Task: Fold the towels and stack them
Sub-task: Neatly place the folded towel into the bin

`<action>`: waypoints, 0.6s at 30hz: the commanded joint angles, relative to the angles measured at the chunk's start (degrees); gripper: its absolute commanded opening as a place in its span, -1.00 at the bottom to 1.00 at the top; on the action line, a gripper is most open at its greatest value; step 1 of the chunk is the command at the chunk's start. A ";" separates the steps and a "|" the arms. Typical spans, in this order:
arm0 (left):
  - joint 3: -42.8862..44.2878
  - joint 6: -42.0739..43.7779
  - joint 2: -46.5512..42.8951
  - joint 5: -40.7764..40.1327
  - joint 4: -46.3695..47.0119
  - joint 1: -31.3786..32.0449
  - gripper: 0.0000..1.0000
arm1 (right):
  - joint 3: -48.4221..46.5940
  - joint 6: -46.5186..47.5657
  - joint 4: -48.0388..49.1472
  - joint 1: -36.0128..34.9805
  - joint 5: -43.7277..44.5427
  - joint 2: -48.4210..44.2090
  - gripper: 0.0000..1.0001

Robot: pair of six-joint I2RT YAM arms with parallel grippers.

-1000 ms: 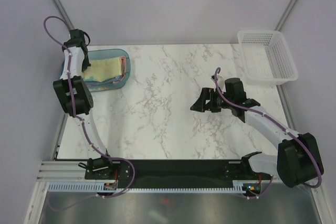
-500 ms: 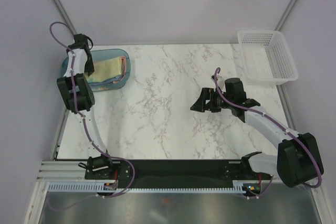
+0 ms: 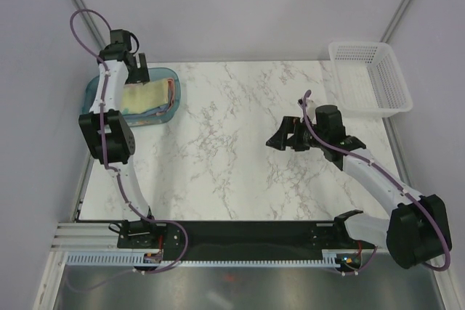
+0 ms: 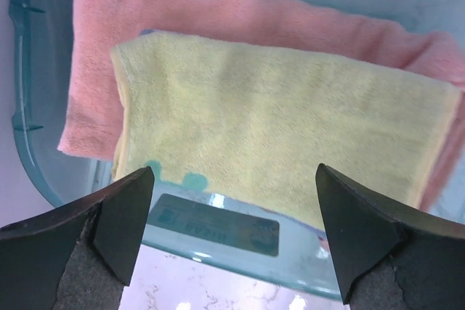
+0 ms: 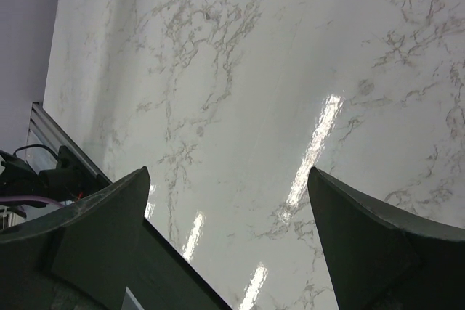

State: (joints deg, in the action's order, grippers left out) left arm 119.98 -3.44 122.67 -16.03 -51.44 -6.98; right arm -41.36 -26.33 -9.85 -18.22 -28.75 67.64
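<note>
A folded pale yellow towel [image 4: 283, 128] lies on top of a folded salmon-pink towel [image 4: 218, 12] inside the teal plastic tray [image 4: 240, 252]. In the top view the same stack [image 3: 147, 96] sits in the tray [image 3: 94, 92] at the table's far left. My left gripper [image 4: 234, 179] hangs open above the tray's far rim, nothing between its fingers, clear of the towels; in the top view the left gripper [image 3: 136, 72] is over the tray's far side. My right gripper [image 3: 285, 140] is open over bare marble at centre right, and the right wrist view shows it [image 5: 227, 172] empty.
A white mesh basket [image 3: 369, 78] stands at the far right corner. The marble table [image 3: 218, 143] spreads between the two arms. The dark base rail [image 3: 240, 237] runs along the near edge. Grey walls close the left, back and right.
My left gripper went from shut to fully open and rose away from the yellow towel, which stays on the stack. The right gripper shifted slightly and stayed open.
</note>
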 commanded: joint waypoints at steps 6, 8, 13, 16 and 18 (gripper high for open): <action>-8.70 -2.01 -5.78 11.12 4.67 1.36 0.99 | -6.71 -3.11 -2.10 0.11 2.82 -4.35 0.96; -9.06 -1.92 -4.56 5.52 4.86 1.18 0.94 | -7.24 -3.12 -3.24 0.11 2.83 -4.53 0.96; -9.68 -2.71 -0.77 1.35 6.08 -2.06 -0.66 | -9.08 -2.86 -4.13 0.11 3.17 -4.36 0.96; -9.33 -3.32 0.19 1.36 8.19 -2.95 -0.83 | -11.01 -2.07 -5.27 0.11 3.26 -3.48 0.96; -8.63 -3.33 0.81 1.00 10.04 -3.12 -0.82 | -12.33 -1.89 -5.88 0.11 3.18 -2.69 0.96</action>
State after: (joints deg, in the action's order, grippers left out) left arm 110.50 -4.97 122.80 -12.40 -46.09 -9.30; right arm -49.69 -28.67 -15.07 -18.20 -26.44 64.20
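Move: The yellow folded towel lies in the bin some 10 cm below my open left hand, its middle about 2 cm ahead and 3 cm to the right. The pink towel it rests on sticks out beyond it, its middle about 5 cm ahead of my hand, 1 cm right and 12 cm down. The teal bin's middle is roughly 2 cm ahead, 3 cm left and 12 cm below. From my right hand the yellow towel is about 26 cm ahead, 52 cm left and 8 cm down. My left hand swings roughly 4 cm to the right over the yellow towel, then turns and comes back left as it sinks, ending about 5 cm lower and slightly nearer me. On the way down I shut the empty fingers, bringing their closed tips close above the towel's near part. My right hand, still open, rises about 6 cm. ##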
